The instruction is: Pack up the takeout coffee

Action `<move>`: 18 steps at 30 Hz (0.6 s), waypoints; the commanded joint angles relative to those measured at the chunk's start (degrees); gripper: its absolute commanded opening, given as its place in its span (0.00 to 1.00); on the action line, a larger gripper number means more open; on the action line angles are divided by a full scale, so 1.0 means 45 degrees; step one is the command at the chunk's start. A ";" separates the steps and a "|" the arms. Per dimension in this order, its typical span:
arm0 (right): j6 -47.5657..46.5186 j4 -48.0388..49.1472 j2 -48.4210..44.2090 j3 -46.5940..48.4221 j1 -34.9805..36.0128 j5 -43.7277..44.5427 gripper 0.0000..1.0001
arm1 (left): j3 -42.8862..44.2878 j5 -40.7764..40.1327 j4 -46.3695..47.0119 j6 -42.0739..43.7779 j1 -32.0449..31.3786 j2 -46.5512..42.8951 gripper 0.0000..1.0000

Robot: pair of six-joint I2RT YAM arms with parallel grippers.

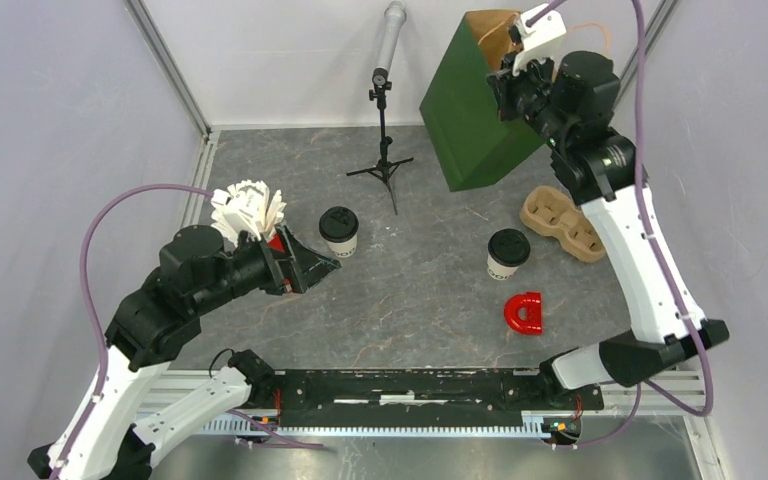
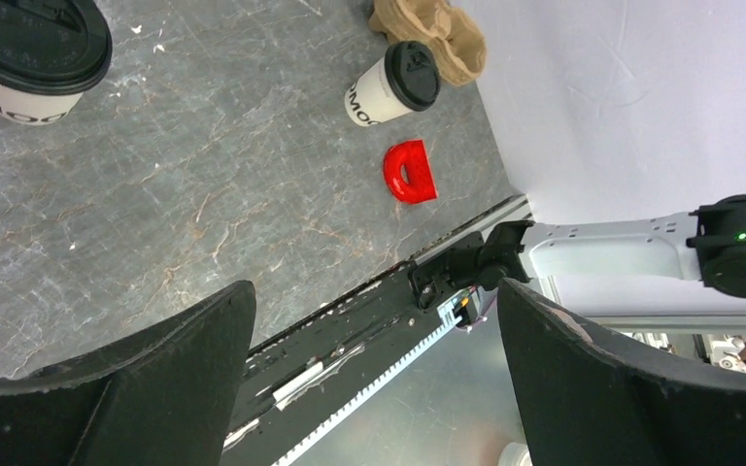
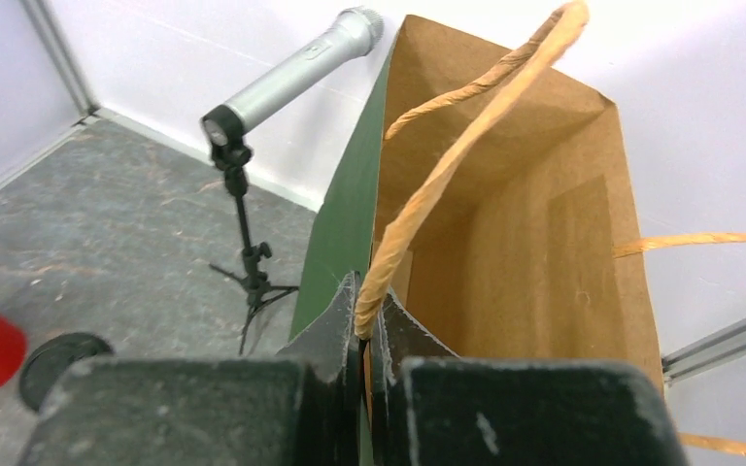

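Note:
Two takeout coffee cups, cream paper with black lids, stand on the grey table: one (image 1: 339, 231) (image 2: 29, 53) left of centre, the other (image 1: 507, 253) (image 2: 393, 85) right of centre. My left gripper (image 1: 310, 256) (image 2: 374, 330) hovers open and empty just left of the first cup, not touching it. The green paper bag (image 1: 470, 110) hangs tilted at the back right, its brown inside (image 3: 515, 223) showing. My right gripper (image 1: 506, 84) (image 3: 366, 325) is shut on the bag's twisted paper handle (image 3: 466, 146) at the bag's mouth.
A brown cardboard cup carrier (image 1: 563, 222) (image 2: 429, 24) lies right of the second cup. A red plastic piece (image 1: 524, 313) (image 2: 410, 172) lies near the front. A red cup of white sticks (image 1: 250, 210) stands behind my left gripper. A microphone on a tripod (image 1: 385, 100) (image 3: 296, 68) stands at the back.

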 commanded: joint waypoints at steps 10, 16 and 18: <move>0.0779 -0.1269 -0.4086 -0.3525 0.0235 -0.3970 0.00 | 0.1462 -0.0443 -0.0233 -0.0347 0.0055 0.0782 1.00; 0.0539 -0.1760 -0.4830 -0.4406 0.0722 -0.5716 0.00 | 0.1331 -0.1525 -0.0316 -0.0684 0.0071 0.0860 1.00; 0.0498 -0.1936 -0.4982 -0.4789 0.0988 -0.5822 0.00 | 0.1320 -0.1734 -0.0314 -0.0891 0.0069 0.1018 1.00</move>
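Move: The right hand holds the green paper bag by its rim in the air; the open table between the two cups lies about 13 cm back and 14 cm to its left, 47 cm below. The near coffee cup stands roughly 11 cm back and 6 cm right of this hand, the far coffee cup 4 cm back and 33 cm left, the cup carrier 6 cm ahead and 27 cm right. From the left hand that open spot is some 14 cm ahead, 21 cm right and 33 cm below. Keep the right fingers pinched shut on the bag's rim and draw the bag back about 14 cm through the air towards the open table between the cups. Go almost straight back and level at first, then also sink some 5 cm and ease a little left, swinging the wrist about 25 degrees counter-clockwise with its fingers tipping slightly down. ##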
